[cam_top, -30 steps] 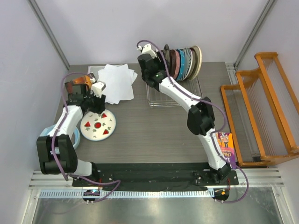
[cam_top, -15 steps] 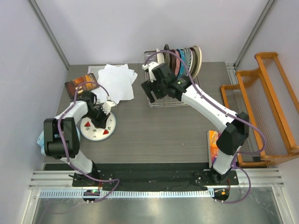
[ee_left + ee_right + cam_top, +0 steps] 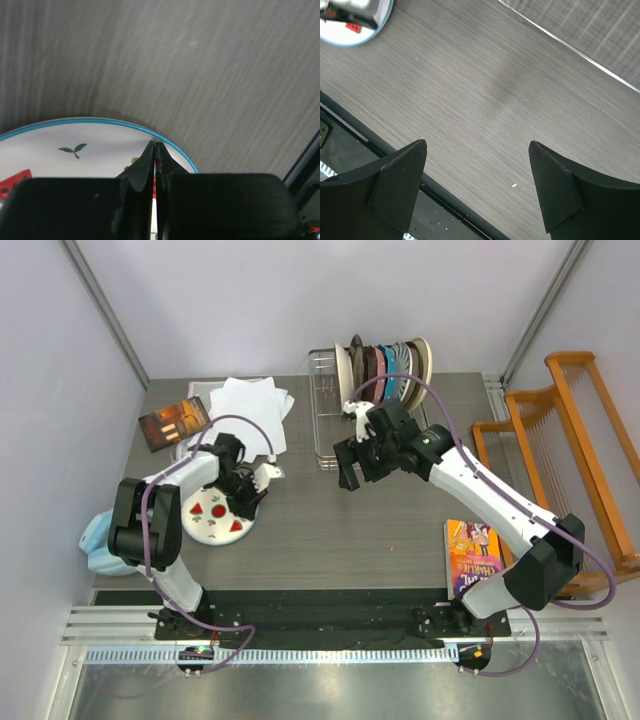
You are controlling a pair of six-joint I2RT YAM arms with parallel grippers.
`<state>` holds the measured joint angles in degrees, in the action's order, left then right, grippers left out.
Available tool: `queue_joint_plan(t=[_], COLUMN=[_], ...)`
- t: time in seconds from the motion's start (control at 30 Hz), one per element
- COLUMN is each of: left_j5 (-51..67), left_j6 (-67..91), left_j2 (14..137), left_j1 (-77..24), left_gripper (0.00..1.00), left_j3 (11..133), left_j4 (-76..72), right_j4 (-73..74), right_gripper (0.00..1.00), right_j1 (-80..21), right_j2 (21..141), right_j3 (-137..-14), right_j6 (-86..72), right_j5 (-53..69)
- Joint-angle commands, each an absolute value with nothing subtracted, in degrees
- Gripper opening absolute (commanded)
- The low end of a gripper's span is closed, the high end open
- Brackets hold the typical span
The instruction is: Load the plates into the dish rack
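A white plate [image 3: 212, 522] with red fruit and a thin blue rim lies flat on the table at the left. My left gripper [image 3: 251, 498] is shut just over its right edge. In the left wrist view the closed fingertips [image 3: 154, 146] meet above the blue rim of the plate [image 3: 75, 137], with nothing seen between them. My right gripper [image 3: 347, 478] hangs open over bare table in front of the silver dish rack [image 3: 325, 435]. Several plates [image 3: 388, 365] stand upright in the rack. The right wrist view shows the open gripper [image 3: 477, 145], the plate [image 3: 347, 30] at top left and the rack's edge [image 3: 600, 37].
White paper sheets [image 3: 250, 412] and a dark booklet [image 3: 175, 422] lie at the back left. A blue cloth [image 3: 95, 537] sits by the left arm. A colourful book [image 3: 475, 552] lies near the right base. An orange wooden rack [image 3: 565, 470] stands at the right.
My left gripper has moved right to the plate's right edge and shut. My right arm has drawn back from the rack toward the table's middle with its jaws open wider.
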<state>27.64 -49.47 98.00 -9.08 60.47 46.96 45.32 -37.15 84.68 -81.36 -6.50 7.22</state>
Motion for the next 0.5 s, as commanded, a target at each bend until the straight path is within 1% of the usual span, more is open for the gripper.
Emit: queue_joint_plan(t=[0.0,0.17,0.3,0.47], left_j5=[31.02,32.25,33.40,34.54], left_j6=[-47.21,-43.60,-39.30,-30.17], left_j2=[99.58,100.37,102.21,106.61], left_j1=[-16.24,-22.75,-32.05,-41.82], left_gripper=[0.00,0.00,0.00,0.00], left_j3=[60.29,62.84,65.47,71.27], left_j4=[49.49,48.87,45.89,40.01], right_j4=[44.12,44.38,44.47,44.65], right_gripper=[0.88,0.88,0.88,0.88], right_j1=[-34.28,-29.01,-25.06,-21.80], right_j2=[81.22,78.32,74.89,69.89], right_j3=[-79.28,-76.65,-73.05,-67.68], right_j6=[-7.47,-7.47,-8.00,-8.44], right_j5=[8.61,8.52,9.40,12.03])
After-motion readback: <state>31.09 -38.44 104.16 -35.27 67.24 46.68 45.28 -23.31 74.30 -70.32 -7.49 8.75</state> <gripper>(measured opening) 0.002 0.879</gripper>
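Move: The decorated plate lies flat under the left hand's closed fingertips, its middle about 8 cm to the left of them, 2 cm ahead and 1 cm lower. The white papers lie some 27 cm straight out from this hand, the dish rack about 27 cm ahead and 31 cm to the right, its middle slightly higher. From the right hand, that plate is roughly 36 cm left, 1 cm back and 19 cm below. Rightward along the table, and about 6 cm back towards the base, the left hand drags the decorated plate some 14 cm, its shut fingertips staying on the plate just inside the right-hand rim while the wrist turns about 15 degrees clockwise. The right hand, empty and still wide open, also shifts about 9 cm right above the table in front of the dish rack, turning clockwise a similar amount. ##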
